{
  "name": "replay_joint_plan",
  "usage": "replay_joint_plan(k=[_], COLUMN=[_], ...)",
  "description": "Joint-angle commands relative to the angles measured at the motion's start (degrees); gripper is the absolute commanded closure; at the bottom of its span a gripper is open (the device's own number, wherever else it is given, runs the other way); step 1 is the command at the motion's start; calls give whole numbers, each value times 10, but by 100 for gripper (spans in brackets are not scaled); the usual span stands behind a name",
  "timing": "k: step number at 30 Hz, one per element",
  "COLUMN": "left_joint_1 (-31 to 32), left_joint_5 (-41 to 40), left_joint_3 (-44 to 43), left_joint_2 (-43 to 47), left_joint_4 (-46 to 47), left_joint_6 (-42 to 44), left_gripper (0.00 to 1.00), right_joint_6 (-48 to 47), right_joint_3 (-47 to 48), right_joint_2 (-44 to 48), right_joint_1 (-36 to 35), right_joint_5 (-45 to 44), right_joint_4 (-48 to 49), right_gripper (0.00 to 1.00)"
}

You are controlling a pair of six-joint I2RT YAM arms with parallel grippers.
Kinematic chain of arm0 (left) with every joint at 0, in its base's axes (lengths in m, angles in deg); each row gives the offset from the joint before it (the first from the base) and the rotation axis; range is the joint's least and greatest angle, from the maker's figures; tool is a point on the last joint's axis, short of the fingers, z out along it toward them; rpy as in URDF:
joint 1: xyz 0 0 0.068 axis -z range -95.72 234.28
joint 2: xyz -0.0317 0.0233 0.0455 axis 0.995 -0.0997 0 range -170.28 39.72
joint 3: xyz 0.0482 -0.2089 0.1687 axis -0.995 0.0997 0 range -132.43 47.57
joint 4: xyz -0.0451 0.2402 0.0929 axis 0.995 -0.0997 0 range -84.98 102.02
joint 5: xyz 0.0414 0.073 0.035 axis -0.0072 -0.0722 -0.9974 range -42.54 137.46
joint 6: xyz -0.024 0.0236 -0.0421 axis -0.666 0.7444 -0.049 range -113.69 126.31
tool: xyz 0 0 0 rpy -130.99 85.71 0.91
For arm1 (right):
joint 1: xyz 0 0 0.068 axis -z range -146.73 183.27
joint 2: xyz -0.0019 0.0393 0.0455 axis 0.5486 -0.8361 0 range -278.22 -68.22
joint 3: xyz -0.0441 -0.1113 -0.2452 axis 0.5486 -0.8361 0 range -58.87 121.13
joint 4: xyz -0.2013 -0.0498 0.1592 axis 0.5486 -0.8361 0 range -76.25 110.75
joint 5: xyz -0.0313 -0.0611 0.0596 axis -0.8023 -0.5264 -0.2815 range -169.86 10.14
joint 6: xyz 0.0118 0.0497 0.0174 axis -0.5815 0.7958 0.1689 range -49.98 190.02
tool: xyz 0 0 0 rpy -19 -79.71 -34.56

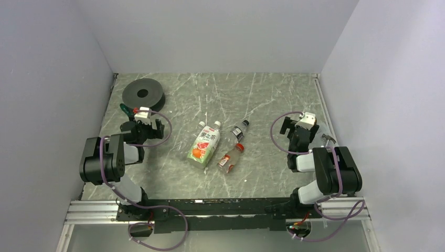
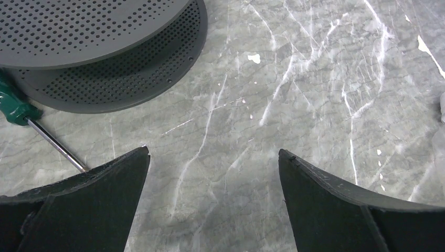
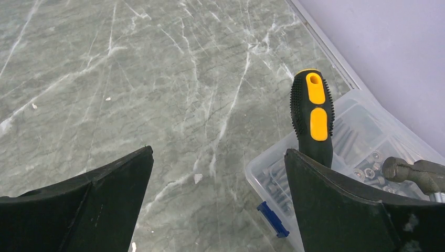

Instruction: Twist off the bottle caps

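Note:
Four bottles lie on the marble table (image 1: 262, 100) in the top view. The large bottle with the green-white-orange label (image 1: 203, 144) has a white cap (image 1: 216, 125) at its far end, and so has the clear bottle beside it. The small clear bottle (image 1: 239, 129) has a black cap (image 1: 245, 123). The small red-brown-labelled bottle (image 1: 229, 157) has a red cap (image 1: 240, 146). No blue cap shows. My left gripper (image 1: 148, 126) (image 2: 214, 157) is open and empty, left of the bottles. My right gripper (image 1: 294, 126) (image 3: 218, 155) is open and empty, right of them. Neither wrist view shows a bottle clearly.
A large black disc with a hole (image 1: 143, 93) (image 2: 105, 52) lies at the back left, with a green-handled screwdriver (image 1: 126, 109) (image 2: 16, 105) beside it. A clear box of bolts (image 3: 362, 142) with a black-and-yellow screwdriver (image 3: 313, 110) stands by the right wall.

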Motion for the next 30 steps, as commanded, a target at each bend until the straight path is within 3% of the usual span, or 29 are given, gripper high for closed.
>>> replay_joint_plan(k=[1,8,10,11,13,15,19,23,26,30], left_joint_1=[0,0,-4,-8,-14,-14,-14,-14,-13,18], left_joint_5=[4,4,4,1,0,20,43,69,135,191], left_joint_3=[0,-2,-1,-12,-77,-171,-306,-367,-399,-451], left_joint_2=[2,1,5,19,57,78,86,118,145,149], left_joint_4=[19,18,22,-8,-169,-356,-600,-723,-792,-890], left_joint_6=[-8,-9,-17,-23,-26,0,35,53,68,62], left_gripper=[1,1,1,1,1,1,1,1,1,1], right_joint_6=[5,4,17,42,95,117,213,305,290,243], right_joint_3=[5,12,65,108,187,238,227,225,241,310], right_joint_2=[6,18,43,54,54,41,93,146,161,162], right_joint_1=[-1,-3,-4,-5,-5,-5,-1,2,-2,-110], right_joint_5=[3,-14,-50,-70,-94,-70,28,177,281,180], right_joint_4=[30,15,-87,-184,-356,-450,-460,-469,-468,-579], right_gripper=[0,0,0,0,0,0,0,0,0,0])
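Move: The clear, white-capped bottle lies about 21 cm to the left hand's right, 8 cm nearer the base and 4 cm lower; the juice bottle is some 25 cm right and 10 cm back, and a dark spool 12 cm ahead, 5 cm left. From the right hand, the black-capped bottle lies roughly 27 cm left, 1 cm back and 7 cm below, with the orange-capped bottle about 31 cm left and 13 cm back. The right hand leaves its resting pose forward and up by about 5 cm, then swings some 10 cm left towards the black-capped bottle, rolling its left side up and turning counter-clockwise, still well above the table. The left hand lifts about 13 cm, first pushing forward and then drawing back to where it started while easing right, tipping its fingers down and turning slightly clockwise; both grippers stay wide open and empty. ##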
